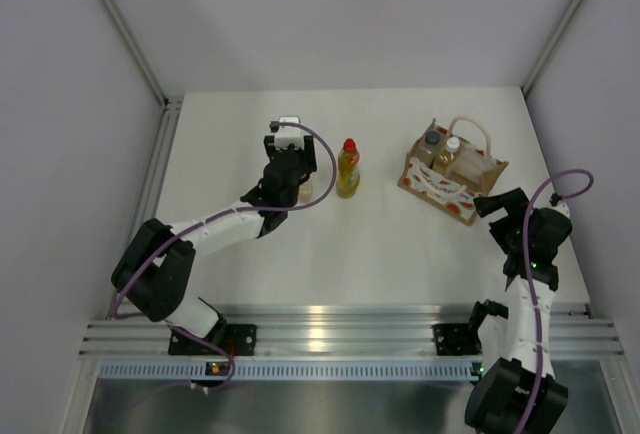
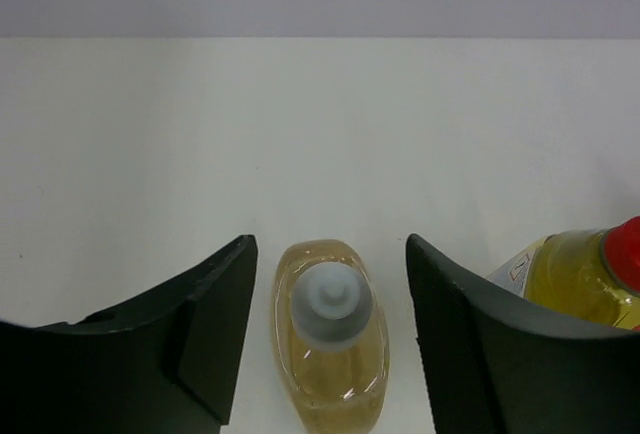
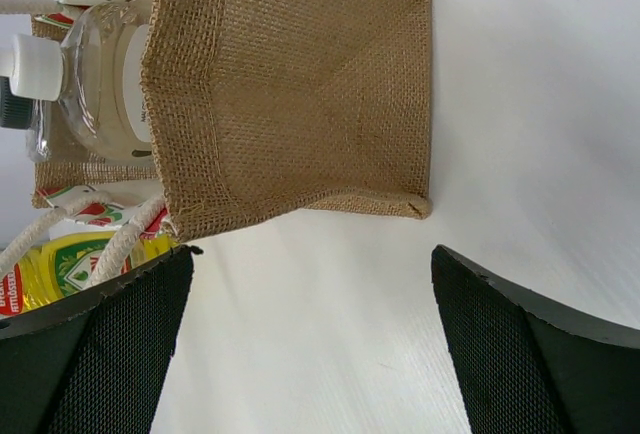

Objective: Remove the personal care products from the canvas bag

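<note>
A small amber bottle [image 2: 330, 339] with a white cap stands upright on the white table. My left gripper [image 2: 330, 254] is open above it, clear of the bottle. Just to its right stands the yellow bottle [image 1: 347, 169] with a red cap, which also shows in the left wrist view [image 2: 580, 279]. The canvas bag [image 1: 440, 189] sits at the back right, holding a dark-capped bottle [image 1: 432, 139] and a white-capped bottle [image 1: 453, 144]. My right gripper [image 1: 497, 204] is open and empty beside the bag [image 3: 300, 84], a short way off it.
The bag's cream handles [image 1: 470, 129] loop above its mouth. An aluminium rail [image 1: 340, 334] runs along the table's near edge, and grey walls close the left, right and back sides.
</note>
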Tool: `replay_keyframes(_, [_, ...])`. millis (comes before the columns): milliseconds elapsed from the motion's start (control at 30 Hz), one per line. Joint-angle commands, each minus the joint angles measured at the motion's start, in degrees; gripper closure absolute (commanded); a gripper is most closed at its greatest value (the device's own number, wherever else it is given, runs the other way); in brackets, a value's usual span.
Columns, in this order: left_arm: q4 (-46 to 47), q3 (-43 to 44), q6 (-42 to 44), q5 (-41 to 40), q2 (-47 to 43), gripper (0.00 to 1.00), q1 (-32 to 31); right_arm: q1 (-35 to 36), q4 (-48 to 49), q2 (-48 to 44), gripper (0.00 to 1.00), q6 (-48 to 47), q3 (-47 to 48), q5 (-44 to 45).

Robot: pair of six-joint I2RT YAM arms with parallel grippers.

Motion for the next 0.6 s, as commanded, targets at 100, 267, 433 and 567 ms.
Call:
replay_keyframes(100, [4.27, 3.52, -0.35, -0.52, -4.88, 0.24, -1.15, -1.14, 0.47, -0.92, 0.01, 0.1, 2.25, -0.47])
replay_keyframes(267, [-3.29, 9.84, -2.79, 2.03, -6.38, 0.19, -2.29, -1.05, 0.47, -1.1, 0.01, 0.27, 1.9, -0.56])
replay_keyframes(433, [-15.48, 20.9, -6.05, 15.82, -2.97, 0.17, -4.22, -1.14, 0.47, -0.92, 0.0, 0.18, 1.72, -0.73])
replay_keyframes(567, [-21.84, 31.72, -4.04, 20.92, 3.19, 0.02, -9.75, -1.05, 0.47, -0.4, 0.01, -0.25, 1.46, -1.0])
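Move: The white-capped bottle still in the canvas bag lies about 40 cm right of the left hand, level in reach and some 6 cm lower; its dark-capped neighbour is about 36 cm right and 2 cm farther out. The set-down bottle stands right between the left fingers, its middle roughly 7 cm lower, and the red-capped yellow bottle some 12 cm right, level in reach. From the right hand the white-capped bottle lies about 15 cm ahead, 14 cm left, at its height. The set-down bottle, already loose between the left fingers, is left behind as they spread on from part-open to nearly full width and the hand climbs straight up off it. Still climbing, about 16 cm in all, the left hand speeds up and swings some 10 cm right towards the bag, yawing about 20 degrees clockwise. ##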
